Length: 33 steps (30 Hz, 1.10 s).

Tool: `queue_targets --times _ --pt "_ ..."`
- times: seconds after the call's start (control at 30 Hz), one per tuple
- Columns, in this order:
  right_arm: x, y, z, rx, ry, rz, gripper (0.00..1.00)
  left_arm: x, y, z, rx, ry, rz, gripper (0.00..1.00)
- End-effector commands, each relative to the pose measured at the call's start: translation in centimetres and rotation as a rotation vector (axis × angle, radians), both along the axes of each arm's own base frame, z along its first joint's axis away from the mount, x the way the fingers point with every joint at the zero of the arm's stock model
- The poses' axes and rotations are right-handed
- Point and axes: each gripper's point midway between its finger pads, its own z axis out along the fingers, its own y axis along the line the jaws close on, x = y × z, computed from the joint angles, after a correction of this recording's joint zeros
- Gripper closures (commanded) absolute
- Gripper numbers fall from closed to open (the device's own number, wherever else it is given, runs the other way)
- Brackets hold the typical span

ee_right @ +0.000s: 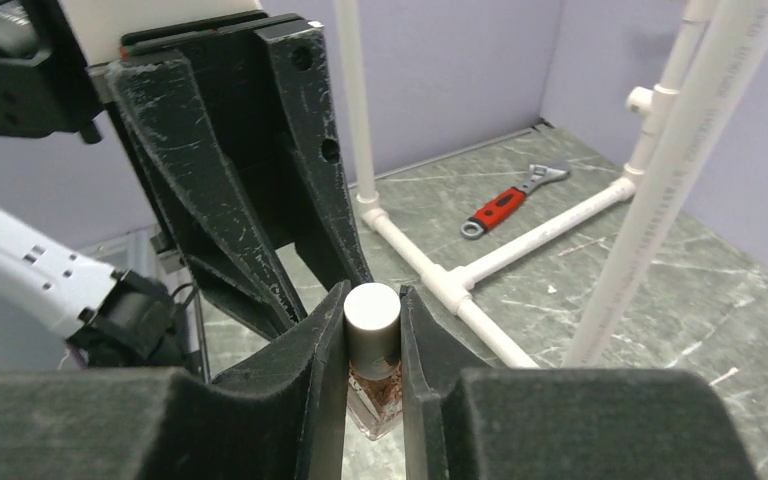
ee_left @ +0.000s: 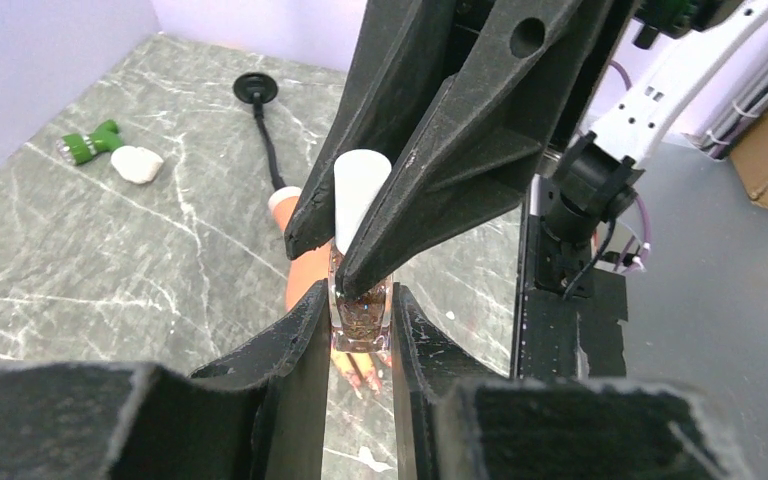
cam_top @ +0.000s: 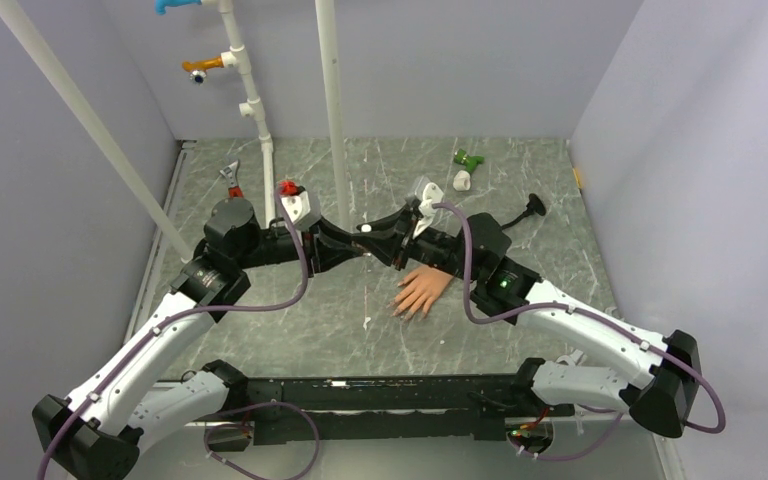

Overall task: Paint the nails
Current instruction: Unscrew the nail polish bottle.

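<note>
A small glass bottle of dark polish (ee_left: pixel 362 322) hangs in the air between both grippers. My left gripper (ee_left: pixel 360 300) is shut on the bottle's glass body. My right gripper (ee_right: pixel 372 295) is shut on its white cap (ee_right: pixel 372 312), coming from the opposite side. The peach mannequin hand (cam_top: pixel 423 291) lies flat on the table just below and to the right of the bottle, fingers pointing toward the near edge. Under the bottle, its fingertips with the nails (ee_left: pixel 368 378) show reddish marks. In the top view the nails are too small to make out.
White PVC pipes (cam_top: pixel 332 100) stand at the back left and centre, with a red-handled wrench (ee_right: pixel 505 203) on the table beside them. A green toy (cam_top: pixel 468 159), a white lump (cam_top: pixel 462 181) and a black suction-cup piece (cam_top: pixel 532 206) lie at the back right.
</note>
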Motion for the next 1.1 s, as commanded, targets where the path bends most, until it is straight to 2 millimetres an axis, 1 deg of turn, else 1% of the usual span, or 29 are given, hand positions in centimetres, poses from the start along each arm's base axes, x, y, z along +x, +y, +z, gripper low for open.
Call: queue_targets --times 0.0,0.17,0.23,0.6,0.63,0.73,0.77,0.8,0.87,0.97,1.07 --pt "-2.7 -0.6 2.1 0.01 -0.116 0.151 1.0 -1.4 -0.2 1.6 -0.02 -0.042 -0.087 1.0" --pt "-4.3 -0.6 2.1 0.016 -0.168 0.253 1.0 -2.3 -0.6 1.4 -0.007 -0.027 -0.163 1.0" --pt "-4.6 -0.6 2.0 0.01 -0.172 0.286 1.0 -2.6 -0.7 1.4 -0.01 -0.027 -0.18 1.0" --pt "-4.5 -0.4 1.6 -0.015 -0.14 0.335 1.0 -3.0 -0.6 1.5 -0.014 -0.036 -0.202 1.0" --pt "-4.5 -0.4 1.6 -0.019 -0.136 0.331 0.9 -2.9 -0.6 1.5 -0.013 -0.034 -0.198 1.0" --pt "-3.9 -0.5 2.0 -0.01 -0.119 0.292 0.36 -2.5 -0.6 1.4 -0.011 -0.032 -0.172 1.0" --pt "-3.5 -0.7 2.2 0.002 -0.108 0.264 0.25 -2.3 -0.5 1.5 -0.011 -0.034 -0.16 1.0" --pt "-3.0 -0.8 2.4 0.013 -0.095 0.235 0.19 -2.2 -0.5 1.4 -0.01 -0.033 -0.148 1.0" --pt "-2.4 -1.0 2.8 0.038 -0.077 0.19 0.14 -1.8 -0.4 1.5 -0.009 -0.034 -0.121 1.0" --pt "-1.5 -1.5 3.6 0.086 -0.038 0.125 0.13 -1.2 -0.3 1.4 -0.006 -0.026 -0.082 1.0" --pt "-0.1 -2.3 4.4 0.141 0.019 0.027 0.13 -1.0 -0.4 1.3 -0.006 -0.019 -0.078 1.0"
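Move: The right fingers already pinch the nail polish bottle's white cap, right at their hand point; the glass bottle sits about 3 cm below it, clamped in the left fingers. From the left hand the cap is some 4 cm straight up. The rubber hand lies roughly 5 cm ahead of the right hand, 13 cm to its right and 31 cm below; the white lump about 28 cm ahead and 20 cm right, on the table too. Both hands draw back 3–4 cm, right twisting counter-clockwise, left clockwise; then both ease forward, right releasing the cap. ##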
